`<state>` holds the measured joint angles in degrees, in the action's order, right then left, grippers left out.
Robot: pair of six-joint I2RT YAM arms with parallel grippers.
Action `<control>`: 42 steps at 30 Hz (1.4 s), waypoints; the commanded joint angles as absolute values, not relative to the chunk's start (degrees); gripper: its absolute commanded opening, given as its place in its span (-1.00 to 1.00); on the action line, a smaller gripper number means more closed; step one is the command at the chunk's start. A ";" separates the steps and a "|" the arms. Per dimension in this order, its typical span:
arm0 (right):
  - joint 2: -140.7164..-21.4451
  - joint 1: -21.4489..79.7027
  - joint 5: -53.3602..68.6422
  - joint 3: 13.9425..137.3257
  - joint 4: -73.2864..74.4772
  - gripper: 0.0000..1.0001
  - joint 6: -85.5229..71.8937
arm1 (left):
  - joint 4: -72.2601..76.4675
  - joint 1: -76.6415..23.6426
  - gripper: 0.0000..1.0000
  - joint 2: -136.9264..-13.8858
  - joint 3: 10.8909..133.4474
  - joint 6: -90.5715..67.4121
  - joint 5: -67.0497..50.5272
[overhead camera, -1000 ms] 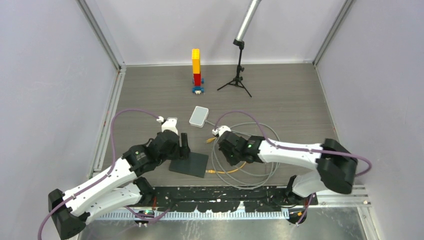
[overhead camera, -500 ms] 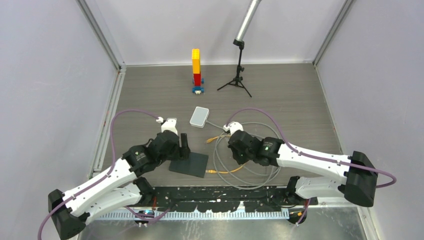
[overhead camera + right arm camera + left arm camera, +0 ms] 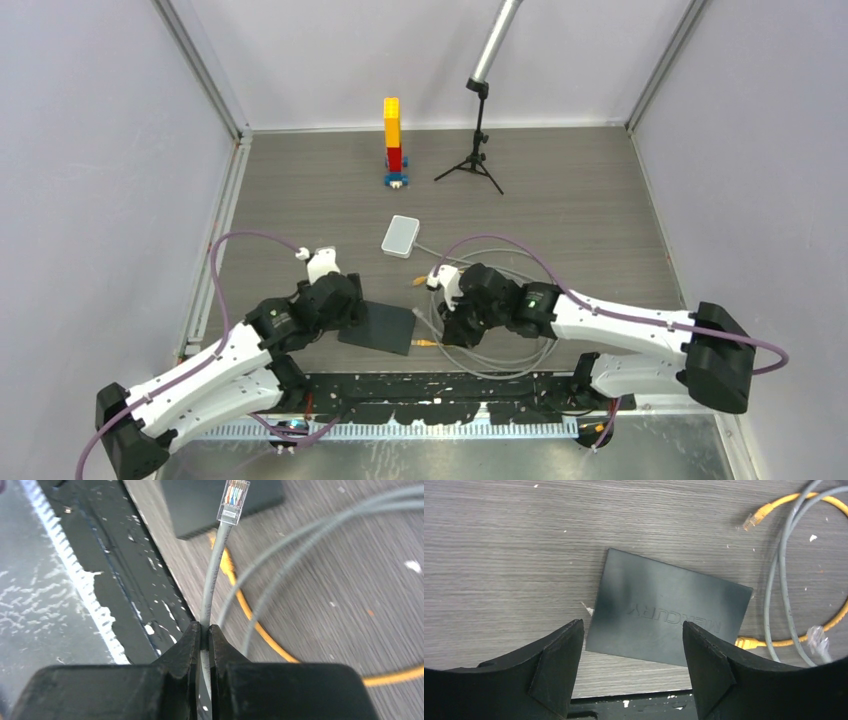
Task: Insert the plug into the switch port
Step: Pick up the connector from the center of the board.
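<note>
The small white box [image 3: 400,237] lies flat at mid-table; its port opening does not show. A grey cable [image 3: 530,262] coils to the right of it. My right gripper [image 3: 447,328] [image 3: 205,627] is shut on this grey cable [image 3: 212,580] a short way behind its clear plug [image 3: 232,500]. The plug points at the corner of a flat black box [image 3: 220,502] marked MERCURY [image 3: 669,615] [image 3: 378,327]. The clear plug also shows in the left wrist view [image 3: 819,637]. My left gripper [image 3: 352,310] [image 3: 631,630] is open and empty over the black box's near left edge.
A yellow cable [image 3: 470,342] [image 3: 769,510] lies among the grey loops, one plug [image 3: 746,642] at the black box's side. A brick tower [image 3: 393,140] and a small tripod [image 3: 478,150] stand at the back. The black base rail [image 3: 450,392] runs along the near edge.
My right gripper has swung left and nearer with the grey cable, toward the black box's right side. My left gripper has drawn back toward the near edge.
</note>
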<state>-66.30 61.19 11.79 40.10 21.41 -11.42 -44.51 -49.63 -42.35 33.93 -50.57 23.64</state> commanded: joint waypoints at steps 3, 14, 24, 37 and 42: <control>-71.32 62.39 13.67 39.47 4.22 -0.99 -12.46 | -47.06 -49.64 0.46 -41.27 34.73 -54.71 28.89; -88.52 59.84 1.53 51.07 2.91 -0.99 -15.27 | -52.52 -53.10 -0.18 -32.79 30.78 -69.11 20.54; -95.68 58.68 -6.14 55.87 2.66 -0.99 -13.10 | -54.90 -66.87 -0.38 -41.55 29.99 -77.36 25.79; -99.49 58.62 3.61 57.71 9.72 -0.99 -8.46 | -44.61 -69.32 -0.38 -45.87 20.15 -84.07 27.21; -98.67 59.03 5.82 55.72 10.32 -0.99 -8.76 | -43.30 -69.26 -0.31 -48.68 19.96 -84.83 30.38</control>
<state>-99.74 58.63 2.02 57.39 9.56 -9.67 -45.87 -69.04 -46.46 21.08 -82.52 26.26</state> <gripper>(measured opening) 0.114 0.333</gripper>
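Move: The switch's middle lies about 4 cm to the left hand's right, 2 cm back and 9 cm below. From the right hand, which already holds the grey cable's plug, it is some 15 cm left, 4 cm ahead and 8 cm below, ports on its far side. The loose orange plug lies 14 cm ahead and 7 cm left of the right hand; the orange plug at the switch's right end, 6 cm left and 1 cm ahead. Left sinks back about 11 cm to the switch's near edge, narrowing; right carries plug forward-left to port side. ##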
